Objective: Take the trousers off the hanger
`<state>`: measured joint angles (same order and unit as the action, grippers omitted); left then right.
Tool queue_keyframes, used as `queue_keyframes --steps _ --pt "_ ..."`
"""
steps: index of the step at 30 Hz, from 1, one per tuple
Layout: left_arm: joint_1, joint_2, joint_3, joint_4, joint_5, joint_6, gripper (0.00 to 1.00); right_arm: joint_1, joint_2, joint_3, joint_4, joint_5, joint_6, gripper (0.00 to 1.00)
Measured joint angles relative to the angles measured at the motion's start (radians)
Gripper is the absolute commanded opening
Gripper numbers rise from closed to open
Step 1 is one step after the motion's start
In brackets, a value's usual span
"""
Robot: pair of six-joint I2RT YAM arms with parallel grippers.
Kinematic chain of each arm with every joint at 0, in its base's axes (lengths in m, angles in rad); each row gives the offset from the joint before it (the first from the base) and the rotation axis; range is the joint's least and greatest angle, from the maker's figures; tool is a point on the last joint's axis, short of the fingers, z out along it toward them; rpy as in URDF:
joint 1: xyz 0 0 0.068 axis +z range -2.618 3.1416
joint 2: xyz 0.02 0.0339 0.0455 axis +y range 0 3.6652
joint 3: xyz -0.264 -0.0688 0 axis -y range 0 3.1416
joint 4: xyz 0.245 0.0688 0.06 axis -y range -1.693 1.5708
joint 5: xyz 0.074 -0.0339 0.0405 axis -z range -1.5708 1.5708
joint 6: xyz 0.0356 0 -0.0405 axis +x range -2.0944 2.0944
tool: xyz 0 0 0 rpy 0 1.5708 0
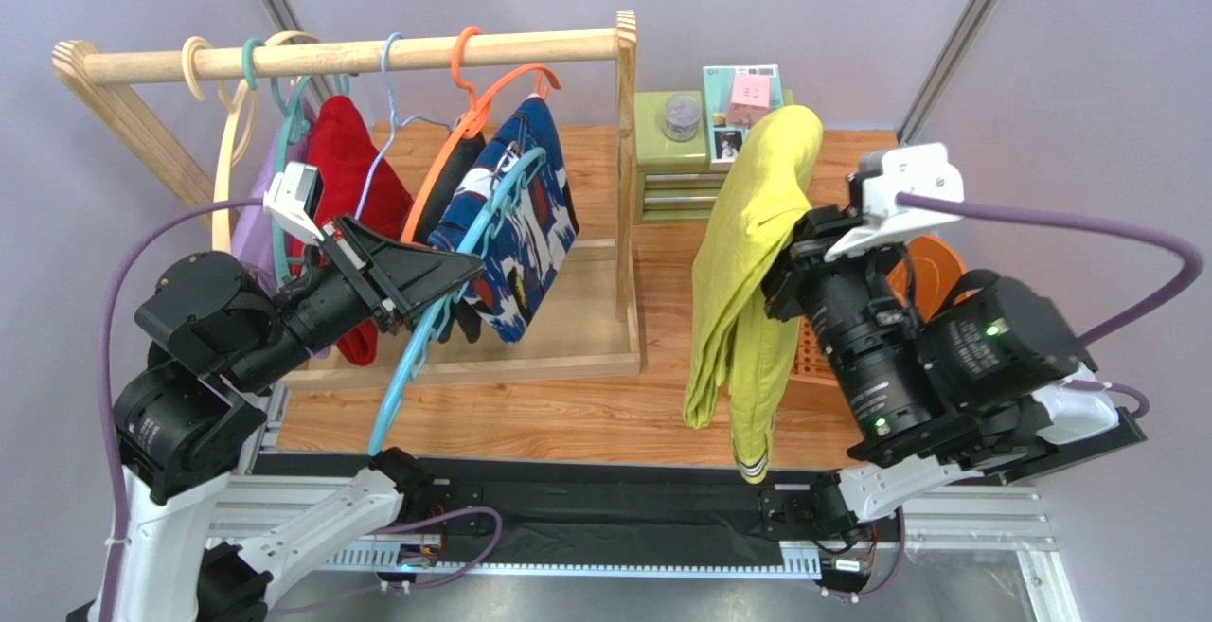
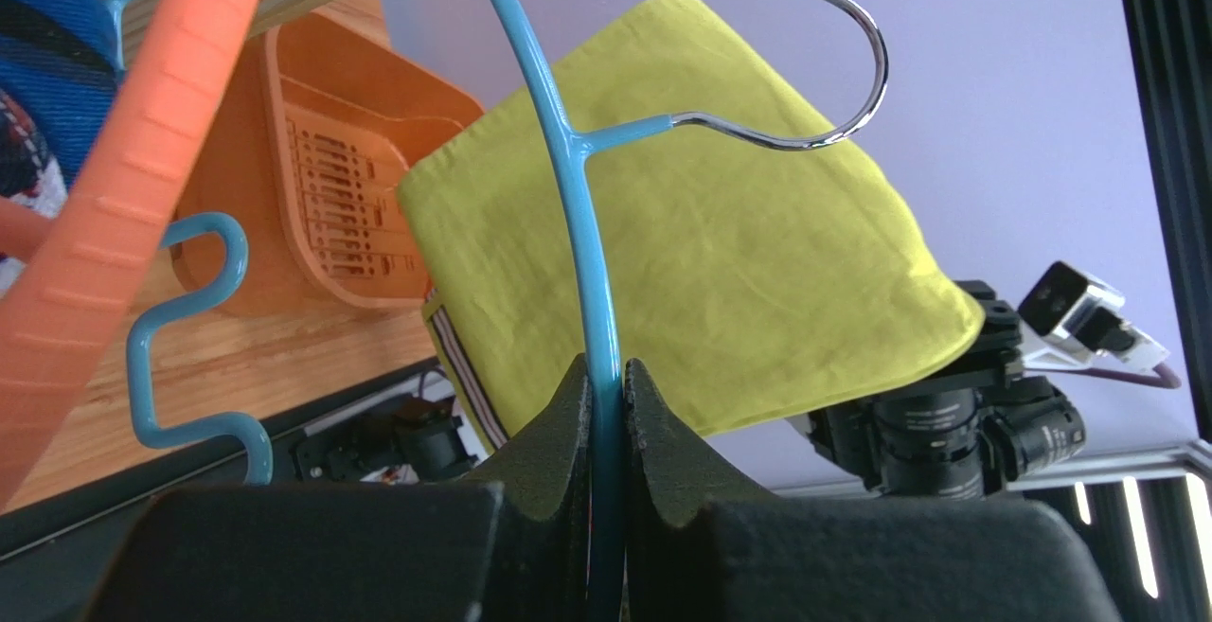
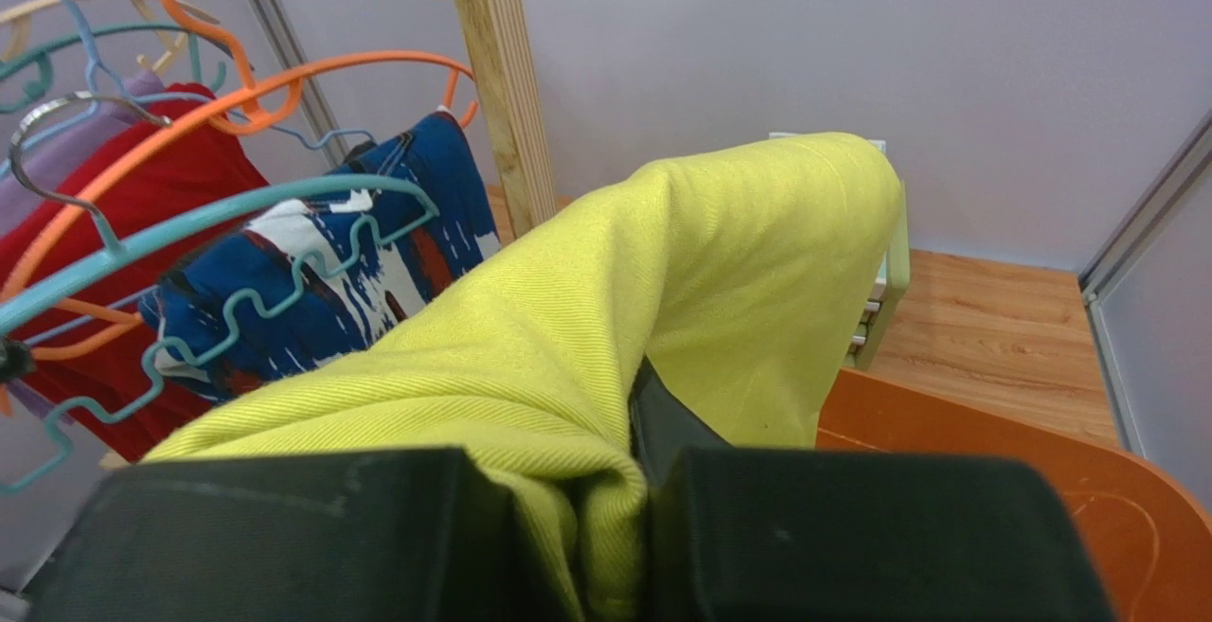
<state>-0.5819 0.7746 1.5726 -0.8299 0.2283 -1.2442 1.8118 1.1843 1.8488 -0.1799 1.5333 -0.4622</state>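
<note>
My right gripper (image 1: 785,264) is shut on the yellow-green trousers (image 1: 747,267) and holds them in the air, off any hanger; their striped cuff (image 1: 750,469) dangles near the table's front edge. In the right wrist view the cloth (image 3: 598,324) bunches between my jaws (image 3: 640,430). My left gripper (image 1: 458,276) is shut on a bare light-blue hanger (image 1: 410,374) with a metal hook; its wire (image 2: 598,253) runs between my fingers (image 2: 608,388). The navy printed trousers (image 1: 524,217) hang on an orange hanger (image 1: 477,90) on the rack.
A wooden rack (image 1: 356,54) at the back left carries several hangers, a red garment (image 1: 349,154) and a black garment (image 1: 453,175). A green drawer unit (image 1: 676,154) stands behind the middle. An orange basket (image 1: 932,260) sits by the right arm.
</note>
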Motion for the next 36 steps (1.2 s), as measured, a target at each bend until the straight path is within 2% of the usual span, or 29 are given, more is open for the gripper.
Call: queue_keyframes --steps 7,17,20,23,27,31,36 --pt "0.000 0.041 0.044 0.000 0.042 0.029 0.00 -0.030 -0.052 -0.206 -0.035 0.002 0.121 0.00" --pt "0.000 0.079 0.080 0.000 0.081 0.058 0.00 -0.129 0.012 -0.244 -0.096 -0.018 0.206 0.00" --pt "0.000 0.077 0.080 -0.003 0.080 0.063 0.00 -0.178 0.043 -0.227 -0.244 -0.040 0.341 0.00" --pt "0.000 0.075 0.086 -0.013 0.077 0.065 0.00 -0.291 0.102 -0.127 -0.525 -0.170 0.591 0.00" --pt "0.000 0.067 0.090 -0.021 0.076 0.068 0.00 -0.421 0.123 -0.092 -0.761 -0.293 0.810 0.00" --pt "0.000 0.057 0.092 -0.024 0.069 0.072 0.00 -0.459 0.114 -0.092 -0.855 -0.353 0.881 0.00" --pt "0.000 0.053 0.092 -0.025 0.066 0.072 0.00 -0.547 0.090 -0.061 -0.929 -0.399 0.876 0.00"
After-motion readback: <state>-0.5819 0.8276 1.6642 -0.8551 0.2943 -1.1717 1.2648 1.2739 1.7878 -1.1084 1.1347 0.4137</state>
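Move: The right hand still grips the yellow trousers, already off the hanger, high over the table; the orange basket lies some 14 cm ahead, 18 cm right and 46 cm below. From this hand the green drawer box is about 35 cm ahead, 2 cm to the right; the rack's right post is about 20 cm ahead, 12 cm left. From the left hand, holding the empty blue hanger, the basket lies roughly 15 cm ahead, 43 cm right, 41 cm below. Right hand, still pinching the trousers, sinks about 14 cm, then also reaches 8 cm forward towards the basket, tipping down. ##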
